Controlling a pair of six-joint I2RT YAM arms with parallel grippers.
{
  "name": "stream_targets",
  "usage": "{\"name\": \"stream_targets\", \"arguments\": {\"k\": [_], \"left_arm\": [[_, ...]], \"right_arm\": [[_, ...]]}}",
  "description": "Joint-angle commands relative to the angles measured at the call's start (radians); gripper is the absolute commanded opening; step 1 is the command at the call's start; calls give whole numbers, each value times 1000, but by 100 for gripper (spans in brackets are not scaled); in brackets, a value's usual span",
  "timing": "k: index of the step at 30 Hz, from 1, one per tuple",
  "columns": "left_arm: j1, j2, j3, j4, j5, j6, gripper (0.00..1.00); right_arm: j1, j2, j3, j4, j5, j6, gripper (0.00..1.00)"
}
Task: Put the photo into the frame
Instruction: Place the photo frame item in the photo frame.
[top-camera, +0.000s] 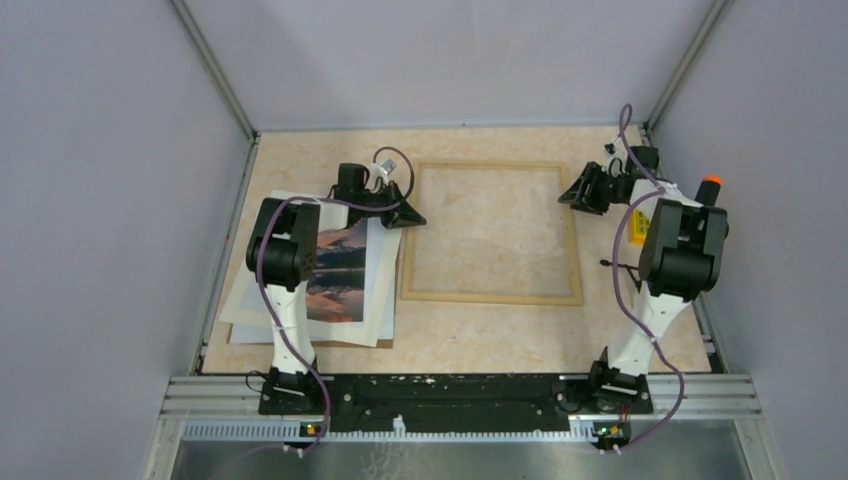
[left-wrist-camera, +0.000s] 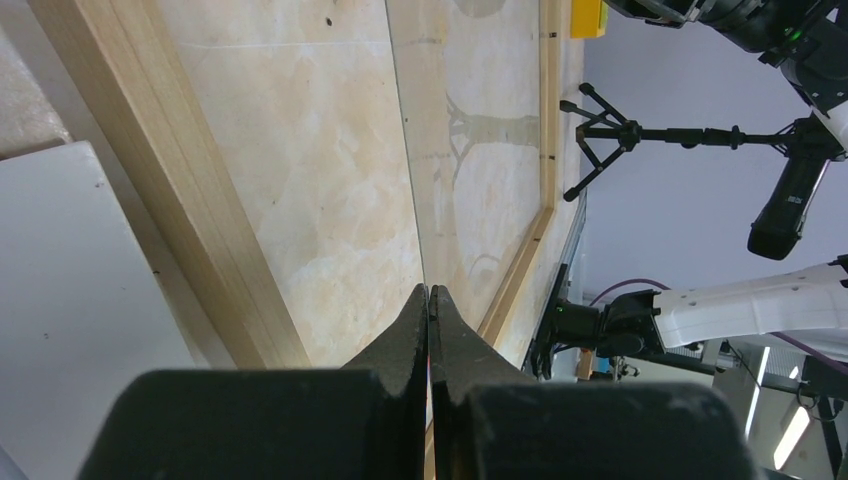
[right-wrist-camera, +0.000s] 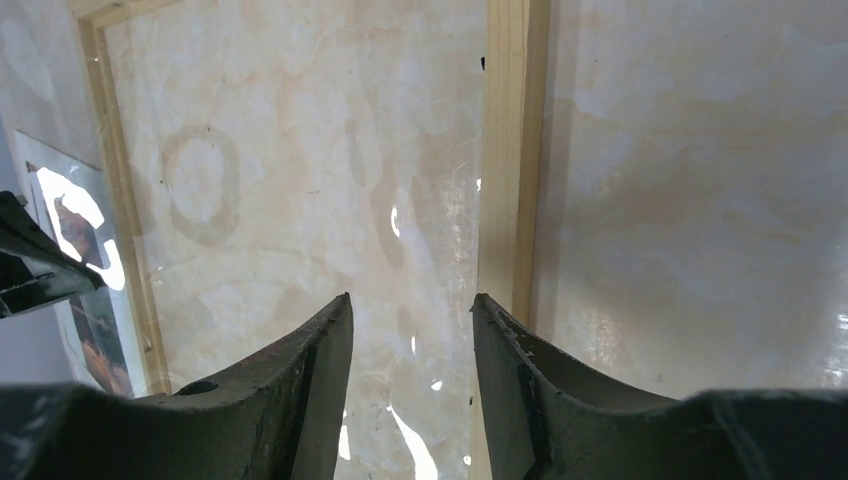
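Observation:
The light wood frame (top-camera: 490, 296) lies flat mid-table. The photo (top-camera: 340, 272), orange-pink and dark blue, lies left of the frame on a stack of sheets, partly hidden by my left arm. My left gripper (top-camera: 408, 216) is at the middle of the frame's left rail; in the left wrist view it (left-wrist-camera: 429, 290) is shut on the edge of a thin clear pane (left-wrist-camera: 470, 130) over the frame's opening, next to the frame's left rail (left-wrist-camera: 160, 170). My right gripper (top-camera: 574, 197) is open and empty over the far half of the right rail (right-wrist-camera: 510, 150). The photo's edge (right-wrist-camera: 95, 340) shows at the left of the right wrist view.
A white mat (top-camera: 380, 295) and a brown backing board (top-camera: 300, 340) lie under the photo. A yellow object (top-camera: 638, 228) and a small black stand (top-camera: 620, 266) sit by the right wall, near my right arm. An orange cap (top-camera: 710, 183) is on a black object behind that arm.

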Motion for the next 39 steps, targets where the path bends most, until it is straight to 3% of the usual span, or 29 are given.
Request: {"name": "stream_targets", "arguments": {"k": [1,12,23,39], "left_arm": [[-4,7,34,10,9,27,0],[-12,11,43,7,9,28,0],[-15,23,58,-7,0,29,0],[-15,11,99,-163,-65,116,0]], "right_arm": [[-7,-70,9,11,59,-10,48],[-1,-47,18,-2,186,6,48],[26,40,67,-44,192,-1,26],[39,18,58,-35,219,-9,25]]}}
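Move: My right hand is poised, fingers half open, just inside the frame's right rail; the stretch of rail I want is level with me, about 2 cm to the right and 3 cm below. The frame's far right corner is some 9 cm ahead and 1 cm right, the yellow box about 15 cm right and 5 cm back. From my left hand, that stretch of rail is roughly 36 cm right, 4 cm ahead and 4 cm lower. I shift my right hand about 2.5 cm to the right, across the frame's right rail, then sink some 3 cm while easing 1 cm back left, so that one finger comes down inside the rail and the other outside. As I go, the wrist turns around 10 degrees, tipping the fingers more downward, and I close them until they pinch the rail between their tips. ##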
